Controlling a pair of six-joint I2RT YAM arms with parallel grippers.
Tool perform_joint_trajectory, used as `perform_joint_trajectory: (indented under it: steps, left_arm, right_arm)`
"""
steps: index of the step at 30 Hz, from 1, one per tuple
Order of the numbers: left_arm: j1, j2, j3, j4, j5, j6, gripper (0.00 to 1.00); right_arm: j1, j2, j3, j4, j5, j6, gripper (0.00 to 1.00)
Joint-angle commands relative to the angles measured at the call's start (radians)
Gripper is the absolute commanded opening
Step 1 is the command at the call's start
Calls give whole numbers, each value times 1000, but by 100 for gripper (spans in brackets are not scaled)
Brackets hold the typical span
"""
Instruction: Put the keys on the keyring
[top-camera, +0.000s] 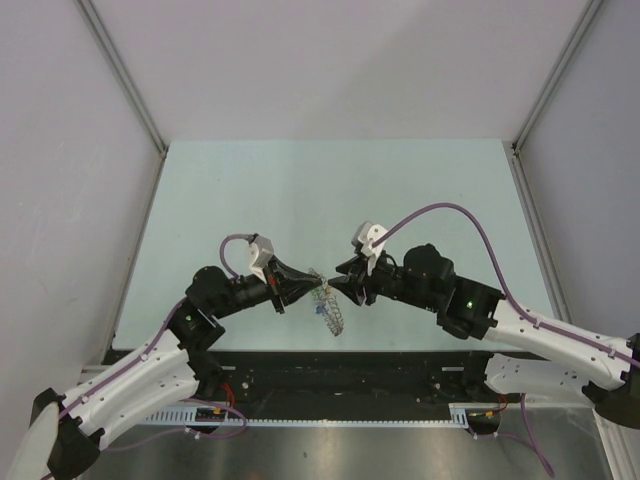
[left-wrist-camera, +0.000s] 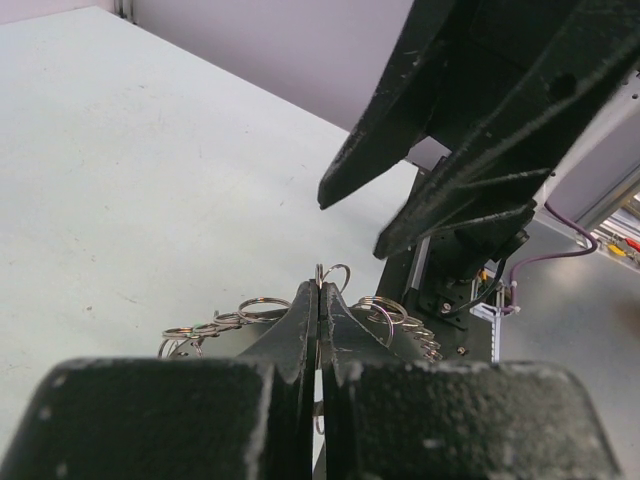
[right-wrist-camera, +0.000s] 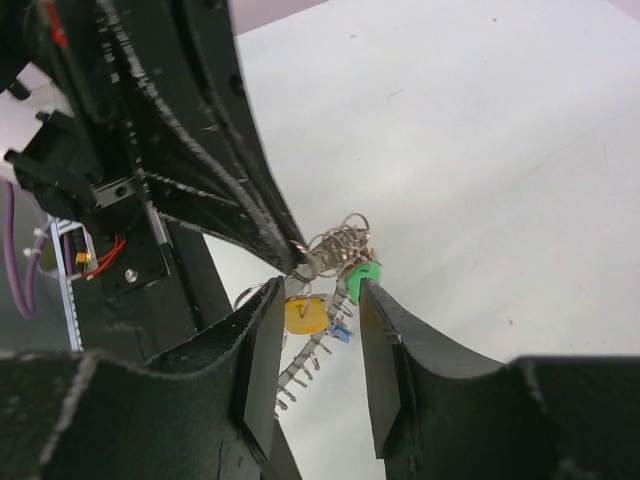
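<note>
The keyring, a grey chain of many small wire loops, hangs above the table from my left gripper, which is shut on one loop. In the left wrist view the loops fan out on both sides of the closed left gripper. The keys, one with a yellow head and one with a green head, dangle at the bunched loops. My right gripper stands open around them, its right fingertip against the green head. It holds nothing.
The pale green table lies beneath, with grey walls on three sides. Both arms meet tip to tip near the table's front middle. The right gripper's fingers loom just past the left gripper. A dark rail runs along the near edge.
</note>
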Motion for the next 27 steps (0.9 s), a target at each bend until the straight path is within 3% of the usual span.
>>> perform_joint_trajectory:
  steps: [1,17,27]
  left_arm:
    - [-5,-11,9,66,-11,17,0]
    - [-5,1,12,71,-14,24,0]
    - [-5,1,12,83,-19,23,0]
  right_arm:
    - [-39,4,-2,16,30,162,40]
    - [-70,66,-2,10,-65,228,37]
    - [-82,75,-3,1,-166,214,15]
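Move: The small wire ring I'm after pokes out of my left fingertips on the big keyring's rim, roughly 1 cm beyond the left hand point. From my open right hand it is about 2 cm left, level forward and back, and 3 cm below. The yellow key hangs some 2 cm below that small ring and about 1 cm nearer my base; the green key is 2 cm left of it and 2 cm below. My right hand eases forward about a centimetre, then sinks some 3 cm past its starting height to the small ring at my left fingertips, drifting back a little at the end. It rolls and tips about 15 degrees on the way, and once low its fingers close to less than half their gap around the small ring, not fully shut. My left hand holds still, keeping its pinch. ##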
